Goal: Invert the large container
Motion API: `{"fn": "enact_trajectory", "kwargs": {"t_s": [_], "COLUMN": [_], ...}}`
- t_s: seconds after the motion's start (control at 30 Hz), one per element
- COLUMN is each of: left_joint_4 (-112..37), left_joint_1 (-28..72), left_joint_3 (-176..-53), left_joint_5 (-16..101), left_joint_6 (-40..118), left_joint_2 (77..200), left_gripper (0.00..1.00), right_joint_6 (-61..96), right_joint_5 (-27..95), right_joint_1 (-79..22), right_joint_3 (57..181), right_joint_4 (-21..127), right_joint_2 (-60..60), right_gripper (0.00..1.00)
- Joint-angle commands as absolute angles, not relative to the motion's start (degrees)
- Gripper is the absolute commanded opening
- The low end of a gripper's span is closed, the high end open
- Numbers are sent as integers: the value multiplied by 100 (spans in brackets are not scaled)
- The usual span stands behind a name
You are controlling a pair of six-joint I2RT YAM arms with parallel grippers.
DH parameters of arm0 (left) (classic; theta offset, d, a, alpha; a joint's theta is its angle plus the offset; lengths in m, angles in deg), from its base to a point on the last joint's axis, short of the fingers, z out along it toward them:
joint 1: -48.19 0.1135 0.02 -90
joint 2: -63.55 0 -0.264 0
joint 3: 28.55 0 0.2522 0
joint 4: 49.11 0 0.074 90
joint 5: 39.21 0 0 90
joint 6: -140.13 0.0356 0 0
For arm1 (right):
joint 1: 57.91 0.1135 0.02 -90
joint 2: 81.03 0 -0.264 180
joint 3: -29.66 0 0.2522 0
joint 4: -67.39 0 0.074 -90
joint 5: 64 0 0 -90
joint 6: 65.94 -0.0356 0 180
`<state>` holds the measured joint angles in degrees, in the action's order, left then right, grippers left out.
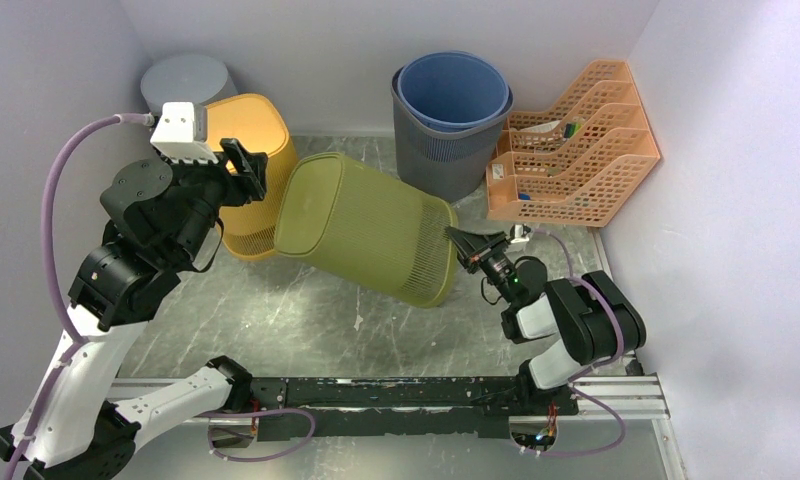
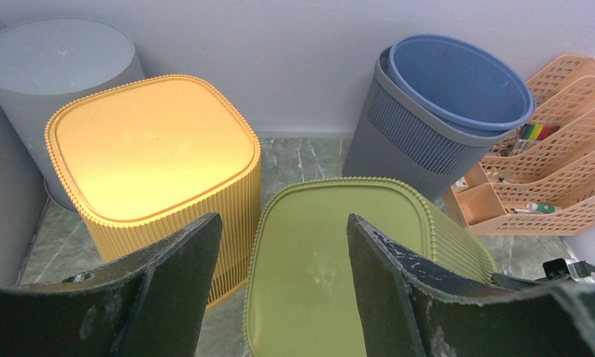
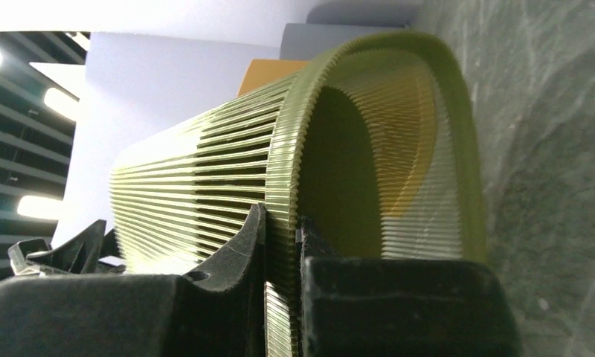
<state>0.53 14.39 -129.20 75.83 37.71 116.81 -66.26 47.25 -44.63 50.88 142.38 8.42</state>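
Observation:
The large olive-green ribbed container is tilted on its side in the middle of the table, its closed base up and to the left, its open mouth down and to the right. My right gripper is shut on the container's rim, one finger outside the wall and one inside. My left gripper is open and empty, hovering above the container's base without touching it.
An upside-down orange bin stands just left of the green container, with a grey upside-down bin behind it. A grey bin holding a blue one stands at the back. An orange mesh file rack stands at the back right.

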Motion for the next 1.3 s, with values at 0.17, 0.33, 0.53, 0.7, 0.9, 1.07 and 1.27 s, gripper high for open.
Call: {"fn": "enact_trajectory", "kwargs": {"t_s": [0.17, 0.33, 0.53, 0.7, 0.9, 1.07, 1.27], "left_joint_4": [31, 34, 29, 64, 34, -25, 2], "left_joint_1": [1453, 1453, 1453, 1455, 1453, 1453, 1453], "left_joint_3": [-12825, -12753, -12697, -12662, -12562, -12444, -12494], "left_joint_5": [7716, 7732, 7714, 7750, 7742, 7757, 7658], "left_joint_6": [3826, 3828, 3809, 3807, 3791, 3761, 3743], "left_joint_2": [11603, 11629, 11603, 11602, 11589, 11545, 11665], "left_gripper": [74, 74, 74, 74, 74, 74, 74], "right_joint_6": [-5669, -5542, -5087, -4622, -3199, -1801, -1242], "right_joint_5": [6104, 6317, 6534, 6732, 6354, 5333, 4711], "right_joint_1": [-5152, -5480, -5809, -6168, -6362, -6367, -6332], "right_joint_3": [4593, 4582, 4677, 4878, 5426, 6115, 6497], "right_joint_4": [15758, 15715, 15148, 14190, 11412, 8422, 6925], "right_joint_2": [1658, 1921, 2024, 1794, 625, -832, -1662], "right_gripper": [0, 4, 25, 32, 38, 39, 38]}}
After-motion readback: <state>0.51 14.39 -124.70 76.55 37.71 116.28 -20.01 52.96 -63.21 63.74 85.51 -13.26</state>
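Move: The right hand pinches the green container's rim. The tilted container's middle lies about 18 cm to its left and roughly level in height; the open table where it will stand is some 8 cm left and 17 cm below. The grey-blue bins stand about 24 cm ahead, the yellow container 41 cm left and 13 cm ahead, the orange rack 30 cm right and 21 cm ahead. From the left hand, the green container's middle is about 20 cm right, 5 cm ahead and 28 cm below. Down and to the right, the right hand lowers the pinched rim about 8 cm, tipping its fingers some 10 degrees downward, then opens them part way and lets go. It carries on rightward and forward, rising again and rolling its left side down about 40 degrees, until the fingers are clear beside the container's right wall. The left hand, empty and open, sinks 3 cm. ##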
